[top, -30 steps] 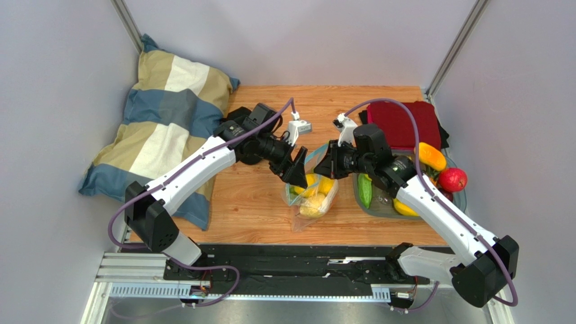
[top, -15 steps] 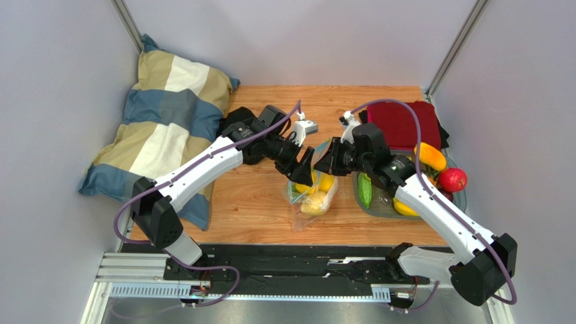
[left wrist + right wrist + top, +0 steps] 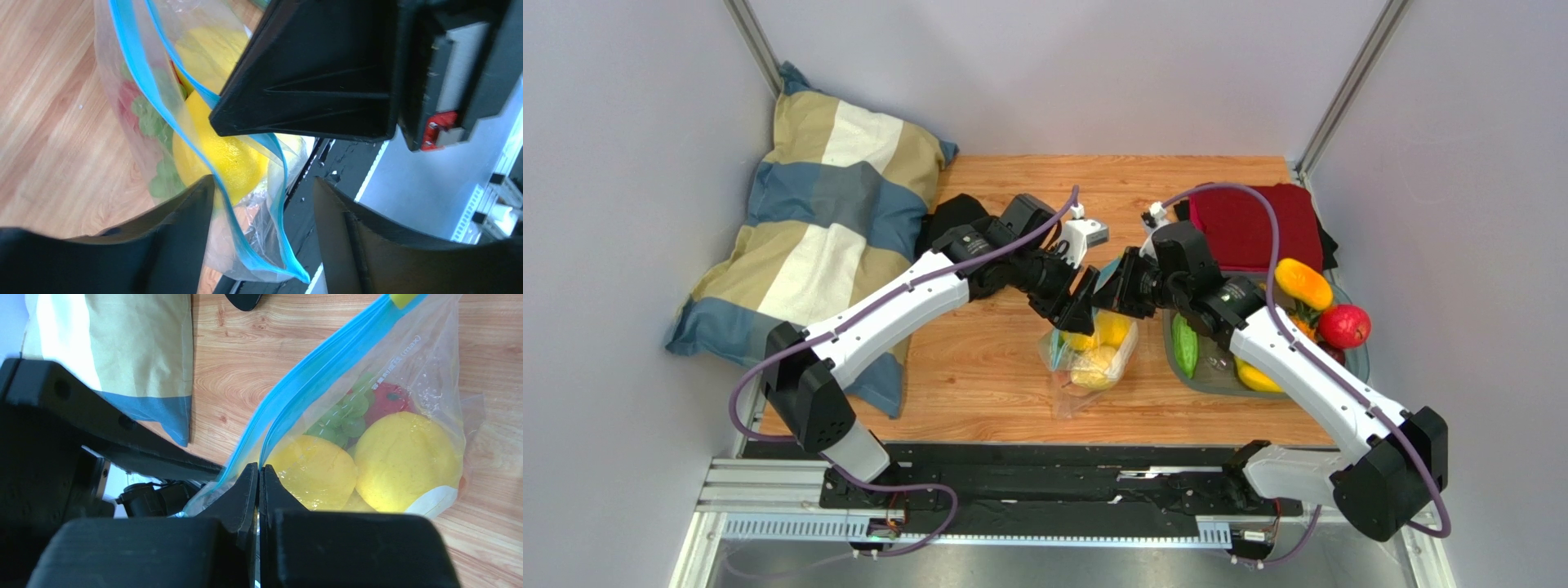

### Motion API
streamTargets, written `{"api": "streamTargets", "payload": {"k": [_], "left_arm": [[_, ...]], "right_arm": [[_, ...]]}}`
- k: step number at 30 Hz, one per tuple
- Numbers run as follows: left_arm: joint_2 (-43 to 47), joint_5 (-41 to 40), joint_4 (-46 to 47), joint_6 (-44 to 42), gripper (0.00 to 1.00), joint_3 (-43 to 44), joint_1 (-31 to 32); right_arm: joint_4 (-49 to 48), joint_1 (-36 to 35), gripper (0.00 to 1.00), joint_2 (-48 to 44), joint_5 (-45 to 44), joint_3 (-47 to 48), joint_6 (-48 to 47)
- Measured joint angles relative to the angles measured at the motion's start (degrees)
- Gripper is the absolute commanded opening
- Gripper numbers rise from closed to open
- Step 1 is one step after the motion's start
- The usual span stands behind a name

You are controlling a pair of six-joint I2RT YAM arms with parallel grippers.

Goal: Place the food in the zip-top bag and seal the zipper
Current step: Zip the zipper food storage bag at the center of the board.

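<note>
The clear zip-top bag (image 3: pixel 1091 359) lies on the wooden table with yellow fruits (image 3: pixel 408 459), green grapes (image 3: pixel 344 419) and a red fruit (image 3: pixel 390 398) inside. Its light-blue zipper (image 3: pixel 319 380) has a yellow end (image 3: pixel 402 299). My right gripper (image 3: pixel 258 474) is shut on the zipper strip at the bag's mouth; it also shows in the top view (image 3: pixel 1114 292). My left gripper (image 3: pixel 264 208) is open, its fingers either side of the zipper's loose corner (image 3: pixel 294 272), close against the right gripper (image 3: pixel 307 73). It shows in the top view (image 3: pixel 1078 314).
A grey tray (image 3: pixel 1210 387) to the right holds a cucumber (image 3: pixel 1185 347), a banana (image 3: pixel 1257 377), a red fruit (image 3: pixel 1345 326) and an orange-yellow fruit (image 3: pixel 1304 283). A red cloth (image 3: pixel 1257 227) lies behind it. A striped pillow (image 3: pixel 824 208) lies at the left.
My left gripper has moved slightly right at the bag's mouth, up against the right gripper. The right gripper has shifted slightly, still holding the zipper strip.
</note>
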State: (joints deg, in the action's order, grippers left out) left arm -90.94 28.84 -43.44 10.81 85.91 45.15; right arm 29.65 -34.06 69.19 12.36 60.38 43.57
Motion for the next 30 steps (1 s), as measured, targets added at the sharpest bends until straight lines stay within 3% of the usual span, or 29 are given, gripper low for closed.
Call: {"api": "streamTargets", "payload": {"k": [3,4,6,7,10,14,15,18,23,30], "left_arm": [[-0.5,-2.1,0.0,-0.3,0.34,0.1,0.2],[-0.7,-2.5,0.0,-0.6,0.20,0.1,0.2],[-1.0,-3.2,-0.1,-0.9,0.03,0.1,0.1],[-1.2,-3.4,-0.1,-1.2,0.00,0.1,0.2],[-1.8,-3.5,-1.0,-2.7,0.00,0.9,0.2],[-2.3,-2.8,-3.4,-7.5,0.00,2.6,0.1],[-2.3,-1.9,-4.3,-9.3,0.00,2.9,0.0],[-1.8,1.3,-7.0,-15.6,0.00,3.3,-1.0],[1.4,7.5,-13.9,-28.5,0.00,3.4,-2.4],[8.3,12.6,-22.7,-49.6,0.00,1.8,-3.2]], "right_arm": [[0.0,0.0,0.00,0.0,0.1,0.0,1.2],[0.0,0.0,0.00,0.0,0.1,0.0,1.6],[-0.1,0.2,0.00,-0.1,0.3,0.0,2.1],[-0.2,0.2,0.07,-0.2,0.6,0.0,2.3],[-0.7,0.9,0.43,-0.9,1.6,-0.6,2.8],[-1.8,4.1,0.68,-2.8,5.8,-1.3,-1.1],[-1.9,5.1,0.78,-3.2,6.8,-1.3,-2.0],[-2.1,10.1,0.93,-5.2,13.6,-1.3,-10.0],[-1.6,14.8,0.95,-11.4,23.6,-2.6,-25.6],[-0.9,15.0,0.93,-24.7,33.6,-12.6,-48.2]]}}
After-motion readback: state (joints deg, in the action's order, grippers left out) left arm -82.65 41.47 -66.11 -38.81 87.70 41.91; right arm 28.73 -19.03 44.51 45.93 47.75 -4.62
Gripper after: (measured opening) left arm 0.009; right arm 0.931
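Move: The bag's zipper edge already runs between the left hand's open fingers, about 1 cm ahead and 1 cm below, level with it left to right. The right hand is still shut on that edge; the yellow slider lies some 7 cm ahead of the right hand and 2 cm to its right. The bagged food sits about 7 cm back and 1 cm right of the right hand, 11 cm down; the basket's middle is 27 cm right, 4 cm back and 18 cm down. The zipper edge passes from the right hand to the left: the left fingers ease about 1 cm forward and down, shut and pinch it, then carry it some 6 cm left and back, slightly up, turning clockwise. Meanwhile the right fingers open, let the edge go and withdraw up and right, then back, tipping upward about 40 degrees and turning counter-clockwise, ending wide open beside the bag's right side. ##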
